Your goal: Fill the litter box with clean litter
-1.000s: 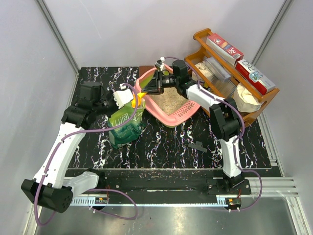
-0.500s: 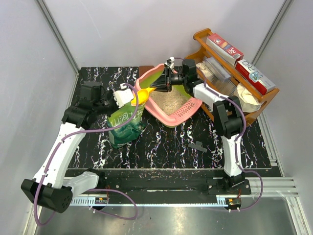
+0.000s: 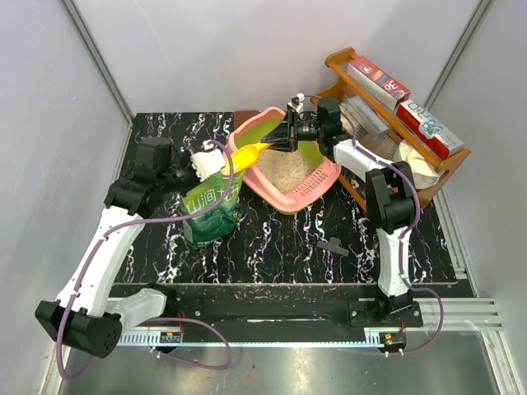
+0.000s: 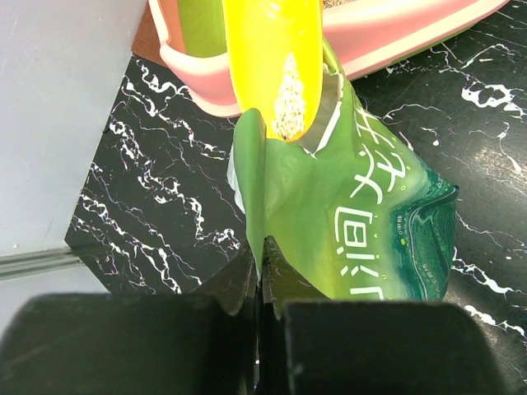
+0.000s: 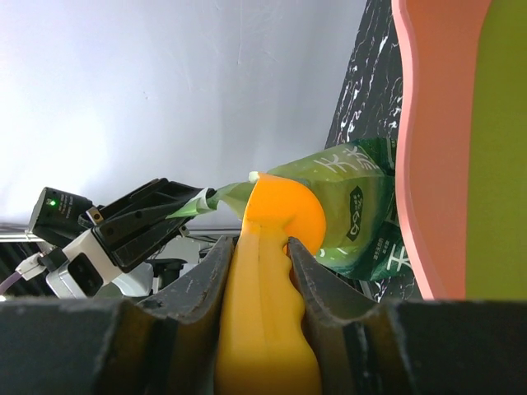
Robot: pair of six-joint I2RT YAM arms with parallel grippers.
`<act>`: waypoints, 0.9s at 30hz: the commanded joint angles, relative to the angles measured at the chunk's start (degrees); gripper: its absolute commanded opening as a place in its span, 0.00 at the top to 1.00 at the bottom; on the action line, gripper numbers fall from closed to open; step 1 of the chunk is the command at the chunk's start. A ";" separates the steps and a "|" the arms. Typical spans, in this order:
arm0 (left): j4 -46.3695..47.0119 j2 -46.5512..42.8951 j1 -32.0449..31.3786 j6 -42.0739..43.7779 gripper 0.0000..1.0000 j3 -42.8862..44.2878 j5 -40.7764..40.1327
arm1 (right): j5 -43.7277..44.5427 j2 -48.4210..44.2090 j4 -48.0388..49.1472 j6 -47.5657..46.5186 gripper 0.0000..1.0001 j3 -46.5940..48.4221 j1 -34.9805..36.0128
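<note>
The pink litter box (image 3: 317,183) with lime-green inner walls stands at the back middle, and beige clean litter (image 3: 284,170) covers its floor. My right gripper (image 3: 278,140) is shut on the handle of a yellow-orange scoop (image 3: 245,153), which reaches left over the box's rim toward the green bag (image 3: 210,210). My left gripper (image 3: 219,163) is shut on the bag's top edge. In the left wrist view my left gripper (image 4: 262,247) pinches the bag (image 4: 362,222) while the scoop (image 4: 263,49) above its mouth carries a little litter (image 4: 288,103). In the right wrist view my right gripper (image 5: 259,247) clamps the scoop (image 5: 276,218) beside the box's rim (image 5: 428,123).
A brown wooden rack (image 3: 428,185) holding boxes and bags stands at the back right, close behind my right arm. A small black piece (image 3: 333,245) lies on the marbled mat in front. Grey walls close in on the left and at the back.
My right gripper has drawn the scoop to the right, out of the bag's mouth toward the box's left rim. The left gripper and the bag have stayed put.
</note>
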 commanded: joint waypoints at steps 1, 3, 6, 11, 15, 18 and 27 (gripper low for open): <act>6.09 -1.79 0.01 0.76 0.98 2.40 -1.83 | 0.06 -5.44 1.98 -0.29 1.00 -1.41 -1.84; 6.35 -1.79 0.01 0.85 0.98 2.40 -1.83 | 0.15 -6.06 1.80 -0.46 1.00 -2.03 -2.45; 6.62 -1.62 0.01 0.85 0.98 2.49 -1.92 | 0.15 -6.76 1.27 -1.16 1.00 -2.20 -3.16; 7.14 -1.35 0.10 0.76 0.98 2.14 -1.83 | 0.67 -8.51 0.31 -2.57 1.00 -2.64 -4.74; 7.23 -1.18 0.01 0.41 0.98 2.31 -1.66 | 1.99 -9.13 -0.49 -3.62 1.00 -2.38 -6.93; 7.06 -1.09 0.01 0.50 0.98 2.40 -1.74 | 3.39 -8.96 -1.36 -4.58 1.00 -1.33 -8.87; 6.71 -0.91 0.01 0.06 0.97 2.14 -1.04 | 18.40 -9.66 -15.40 -18.27 1.00 3.59 -11.16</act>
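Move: The right hand holds the yellow scoop by its handle, blade about 10 cm to its left and 3 cm back. The litter box's middle lies roughly 3 cm back, 3 cm right and 20 cm below. The bag mouth is some 15 cm left and 8 cm back, a little lower, and the wooden rack's middle about 35 cm right and 3 cm ahead. From the left hand, the litter box is about 10 cm ahead, 30 cm right and 20 cm below. To the right and forward, speeding up as it goes, the right hand draws the scoop away from the bag mouth, about 9 cm right and 5 cm forward, bringing the blade over the far left part of the litter box. It rises a couple of centimetres, then eases partly back down, turning clockwise some 15 degrees while keeping its grip. The left hand stays put, still pinching the bag's rim. ##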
